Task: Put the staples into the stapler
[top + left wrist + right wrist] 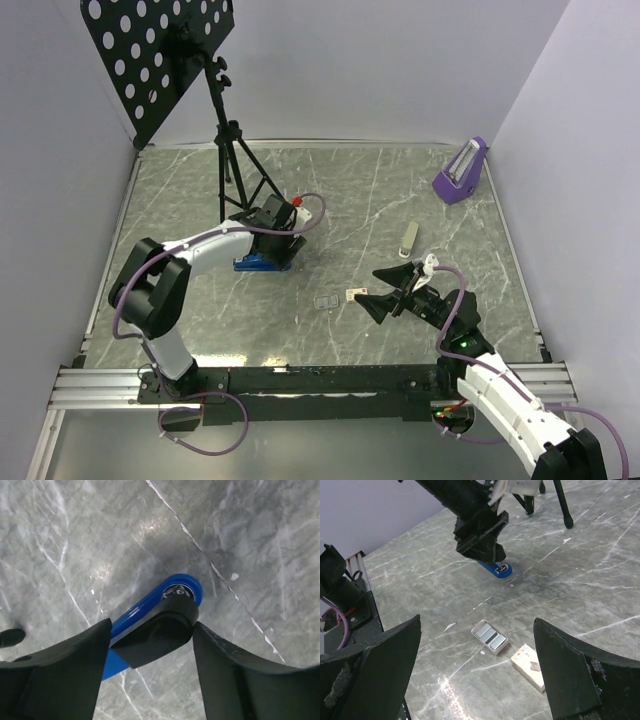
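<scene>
The stapler (150, 610), blue with a black top, lies at the left middle of the table (262, 265). My left gripper (151, 625) comes down over it, and both fingers are closing in on the black top's sides. The staples lie apart from it: a small open tray (490, 636) with grey staple strips, and a pale box (529, 666) just right of it. In the top view the tray (326, 301) and the box (357, 294) are near the table's middle front. My right gripper (476, 620) hovers wide open just right of them (375, 290), holding nothing.
A black music stand (160, 50) on a tripod (235, 170) rises at the back left, right behind the left arm. A purple metronome (461, 172) stands at the back right. A small olive-green piece (407, 238) lies behind the right gripper. White walls enclose the table.
</scene>
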Robot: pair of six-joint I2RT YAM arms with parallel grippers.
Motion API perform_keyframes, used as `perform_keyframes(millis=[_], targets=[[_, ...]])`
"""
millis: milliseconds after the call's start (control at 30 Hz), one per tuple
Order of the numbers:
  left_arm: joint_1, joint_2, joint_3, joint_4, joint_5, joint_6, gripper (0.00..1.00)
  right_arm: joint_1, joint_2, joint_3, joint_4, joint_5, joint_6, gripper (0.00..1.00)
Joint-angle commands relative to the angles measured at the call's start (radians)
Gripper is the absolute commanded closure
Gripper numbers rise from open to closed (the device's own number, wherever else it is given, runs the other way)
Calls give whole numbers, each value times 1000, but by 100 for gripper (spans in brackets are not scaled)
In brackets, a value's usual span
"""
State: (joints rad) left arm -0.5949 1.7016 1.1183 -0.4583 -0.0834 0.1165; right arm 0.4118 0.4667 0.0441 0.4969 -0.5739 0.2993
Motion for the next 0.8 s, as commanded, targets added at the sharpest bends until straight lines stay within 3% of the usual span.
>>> perform_keyframes(millis=[0, 233, 300, 400, 500, 767], targets=[[1, 29, 75, -25, 10, -1, 35, 2, 22, -26, 80, -20, -19, 0], [3, 29, 84, -42, 105, -43, 66, 2, 49, -20, 83, -20, -6, 0], [1, 38, 92, -55, 119, -48, 69, 2, 49, -20, 77, -17, -3, 0], [0, 32, 97, -57, 146, -57, 82, 1, 46, -13, 62, 2, 12, 0], [0, 3, 90, -46, 175, -54, 97, 1, 55, 2, 51, 23, 44, 0], [-2, -187, 31, 36, 329, -22, 99, 5, 205, 132, 83, 11, 147, 0]])
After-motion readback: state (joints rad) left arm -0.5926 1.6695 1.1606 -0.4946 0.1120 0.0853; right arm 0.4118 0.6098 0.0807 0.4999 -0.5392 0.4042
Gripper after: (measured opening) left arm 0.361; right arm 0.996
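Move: The stapler lies right under the left hand, nose to the robot's right: its black front cap is between the open fingers, and its middle is about 3 cm left, 1 cm back and 2 cm lower. The staple tray is some 10 cm right and 9 cm back, the staple box 16 cm right and 7 cm back, both about 4 cm lower. From the right hand the stapler lies about 12 cm ahead, 21 cm left, 13 cm below. Left fingers pinch the stapler's black front cap, draw it about 3 cm right, then lift some 2 cm. ##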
